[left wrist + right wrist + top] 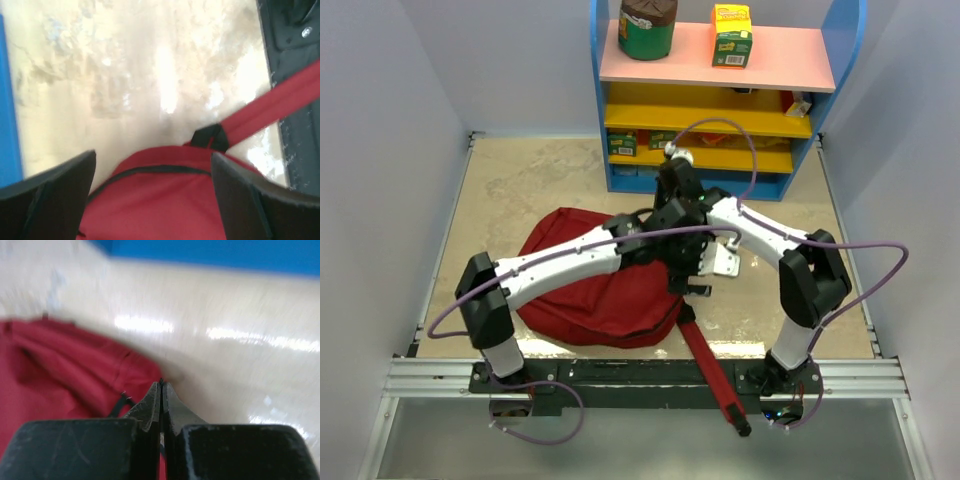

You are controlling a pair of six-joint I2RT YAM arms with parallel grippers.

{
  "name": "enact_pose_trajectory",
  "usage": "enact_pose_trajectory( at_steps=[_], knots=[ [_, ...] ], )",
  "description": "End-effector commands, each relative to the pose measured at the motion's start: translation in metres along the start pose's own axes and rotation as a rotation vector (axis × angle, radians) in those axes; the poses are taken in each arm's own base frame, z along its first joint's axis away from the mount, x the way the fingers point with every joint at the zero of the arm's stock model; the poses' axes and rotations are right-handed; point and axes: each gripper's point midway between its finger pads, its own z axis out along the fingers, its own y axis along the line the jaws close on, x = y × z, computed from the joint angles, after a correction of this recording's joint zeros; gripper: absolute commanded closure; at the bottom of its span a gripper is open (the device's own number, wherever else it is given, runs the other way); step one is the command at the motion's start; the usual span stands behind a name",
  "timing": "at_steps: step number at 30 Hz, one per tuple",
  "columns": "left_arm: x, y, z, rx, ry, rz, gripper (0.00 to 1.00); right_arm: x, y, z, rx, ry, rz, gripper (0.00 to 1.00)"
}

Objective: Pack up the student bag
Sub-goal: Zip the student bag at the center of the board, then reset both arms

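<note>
The student bag [585, 295] is a dark red fabric backpack lying flat in the middle of the table. One long red strap [705, 360] trails over the near rail. My left gripper [665, 250] hovers over the bag's right end. In the left wrist view it [154, 160] is open wide and empty above the red fabric [160, 210] and a dark zipper line [150, 170]. My right gripper [161, 385] is shut at the bag's edge [65, 370], with a thin dark bit, apparently a zipper pull, pinched at its tips. In the top view it [695, 278] is crowded against the left wrist.
A blue shelf unit [720, 100] stands at the back, holding a dark jar [648, 28], a yellow-green box [731, 35] and small items lower down. White walls close both sides. The metal rail [640, 378] runs along the near edge.
</note>
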Motion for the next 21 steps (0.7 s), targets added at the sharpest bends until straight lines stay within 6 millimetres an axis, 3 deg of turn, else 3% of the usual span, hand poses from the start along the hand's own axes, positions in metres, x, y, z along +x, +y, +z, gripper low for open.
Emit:
enact_pose_trajectory(
  at_steps=[1,2,3,4,5,6,7,8,9,10,11,12,13,14,15,16,20,21],
  knots=[
    [-0.03,0.1,-0.055,-0.15,-0.107,-0.196,0.0,-0.082,-0.013,-0.003,0.039,-0.148,-0.019,1.0],
    [-0.037,0.125,-0.081,-0.207,-0.16,-0.213,0.0,-0.09,-0.018,-0.001,0.058,-0.162,-0.024,1.0],
    [-0.04,0.133,-0.094,-0.227,-0.187,-0.222,0.0,-0.11,-0.022,-0.004,0.066,-0.196,-0.032,1.0],
    [-0.046,0.139,-0.107,-0.224,-0.233,-0.229,0.0,-0.113,-0.028,0.001,0.081,-0.185,-0.034,1.0],
    [-0.04,0.155,-0.133,-0.27,-0.258,-0.243,0.0,-0.118,-0.025,0.002,0.061,-0.182,-0.038,1.0],
    [-0.036,0.16,-0.146,-0.284,-0.267,-0.255,0.0,-0.132,-0.02,-0.002,0.04,-0.204,-0.044,1.0],
    [-0.037,0.159,-0.165,-0.292,-0.293,-0.258,0.0,-0.127,-0.021,0.004,0.045,-0.173,-0.052,0.97],
    [-0.015,0.168,-0.179,-0.322,-0.283,-0.299,0.0,-0.127,-0.015,0.004,0.017,-0.157,-0.062,0.88],
    [-0.006,0.169,-0.188,-0.331,-0.286,-0.316,0.0,-0.124,-0.009,0.004,0.0,-0.143,-0.07,0.65],
    [0.002,0.172,-0.216,-0.38,-0.311,-0.329,0.0,-0.121,-0.007,0.002,-0.012,-0.137,-0.071,0.54],
    [0.022,0.166,-0.213,-0.378,-0.289,-0.368,0.0,-0.117,-0.003,0.0,-0.025,-0.134,-0.07,0.46],
    [0.03,0.163,-0.22,-0.386,-0.29,-0.377,0.0,-0.098,-0.003,0.003,-0.038,-0.096,-0.07,0.32],
    [0.037,0.161,-0.238,-0.421,-0.297,-0.37,0.0,-0.094,-0.001,0.002,-0.055,-0.1,-0.065,0.25],
    [0.052,0.154,-0.234,-0.421,-0.276,-0.398,0.0,-0.094,0.002,-0.008,-0.076,-0.111,-0.053,0.2],
    [0.058,0.153,-0.239,-0.438,-0.274,-0.404,0.0,-0.073,0.004,-0.007,-0.104,-0.069,-0.06,0.08],
    [0.064,0.15,-0.252,-0.475,-0.275,-0.41,0.0,-0.07,0.007,-0.011,-0.122,-0.072,-0.058,0.02],
    [0.096,0.142,-0.265,-0.544,-0.249,-0.456,0.0,-0.05,0.024,-0.033,-0.16,-0.043,-0.07,0.01],
    [0.1,0.14,-0.267,-0.554,-0.244,-0.463,0.0,-0.049,0.032,-0.047,-0.182,-0.057,-0.075,0.01]
  ],
)
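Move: The right hand's shut fingers hold the zip pull at the bag's far right; the bag's middle lies about 14 cm back, 16 cm left and 8 cm below, and the shelf's lower front edge about 11 cm ahead, 7 cm right. From the open left hand, the bag's far left corner is roughly 20 cm ahead, 26 cm left and 13 cm below, the zip pull 20 cm ahead, 2 cm left, and the strap loop 4 cm back, 4 cm right. The right hand keeps hauling the zip pull forward and up, about 9 cm out towards the shelf and slightly right, then opens wide, lets go and comes back down over the bag. Meanwhile the left hand, already empty and open, swings left, up and forward across the bag towards its far left corner, some 23 cm leftwards, turning roughly 30 degrees counter-clockwise, fingers still wide. ##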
